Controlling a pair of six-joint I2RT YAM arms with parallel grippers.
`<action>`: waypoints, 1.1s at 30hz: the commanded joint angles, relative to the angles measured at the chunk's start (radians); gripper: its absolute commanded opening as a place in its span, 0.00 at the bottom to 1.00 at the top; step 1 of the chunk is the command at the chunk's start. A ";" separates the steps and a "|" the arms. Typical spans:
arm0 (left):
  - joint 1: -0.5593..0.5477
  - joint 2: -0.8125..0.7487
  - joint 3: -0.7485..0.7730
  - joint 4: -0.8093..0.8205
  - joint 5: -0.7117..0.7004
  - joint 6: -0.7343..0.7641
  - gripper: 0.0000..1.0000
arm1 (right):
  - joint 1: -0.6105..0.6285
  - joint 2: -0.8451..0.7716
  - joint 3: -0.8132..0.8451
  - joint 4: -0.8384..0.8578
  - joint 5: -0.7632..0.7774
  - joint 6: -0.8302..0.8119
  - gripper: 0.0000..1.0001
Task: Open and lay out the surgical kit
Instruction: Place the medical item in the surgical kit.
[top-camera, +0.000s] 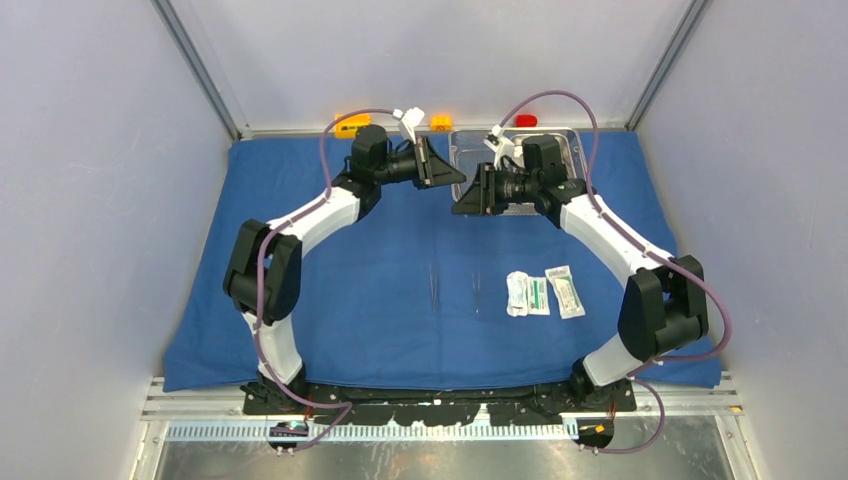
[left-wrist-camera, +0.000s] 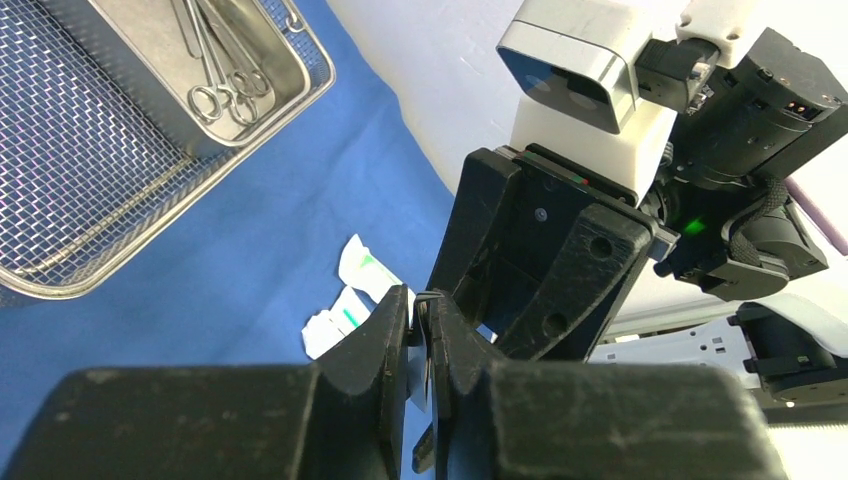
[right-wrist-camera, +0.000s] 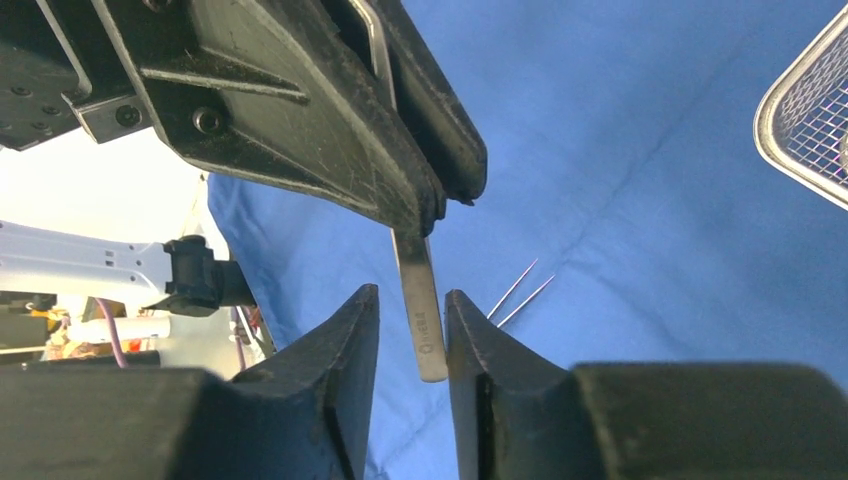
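Observation:
The blue cloth wrap (top-camera: 330, 280) lies spread flat over the table. At its back edge the steel mesh tray (left-wrist-camera: 80, 170) holds the smaller pan (left-wrist-camera: 150, 40), and scissors (left-wrist-camera: 225, 90) lie in the pan. My left gripper (right-wrist-camera: 440, 200) hangs in mid-air, shut on a flat steel forceps (right-wrist-camera: 420, 300). The forceps' free end reaches between the fingers of my right gripper (right-wrist-camera: 412, 320). Those fingers stand apart, a gap still showing on the left side of the blade. Both grippers (top-camera: 455, 180) meet in front of the tray. White-green packets (top-camera: 540, 293) lie in a row on the cloth.
Two thin steel instruments (top-camera: 434, 285) (top-camera: 476, 290) lie side by side on the cloth's middle, left of the packets. Orange (top-camera: 352, 124), yellow (top-camera: 441, 123) and red (top-camera: 525, 120) blocks sit beyond the cloth's back edge. Grey walls close in on both sides.

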 joint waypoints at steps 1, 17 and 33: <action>0.004 -0.039 -0.001 0.075 0.028 -0.017 0.00 | -0.007 -0.022 0.006 0.051 -0.031 0.013 0.32; 0.005 -0.050 0.030 -0.069 -0.056 0.031 0.19 | -0.013 -0.018 0.012 0.034 0.030 0.025 0.00; -0.041 -0.050 0.194 -0.461 -0.274 0.113 0.56 | 0.016 -0.015 0.030 -0.044 0.239 -0.001 0.01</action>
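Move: The tweezers, still in the left hand's nearly shut fingers, have their middle about 3 cm ahead of and 3 cm above the right hand point, 2 cm back of and 2 cm below the left's. Their blunt end sits in the right hand's open gap. From the right hand, the basket's middle is some 10 cm ahead, 13 cm right; the laid-out tweezers about 15 cm back, 5 cm right; all this lies roughly 20 cm below. The right fingers close on the blunt end of the tweezers, pinching it while both hands hold nearly still; then the left fingers open about halfway and let go. The hands part: the right draws about 3 cm to its right, forward and down with the tweezers, turning some 10 degrees clockwise, while the left turns roughly 15 degrees, easing forward and left, dipping about 2 cm before starting back up. ##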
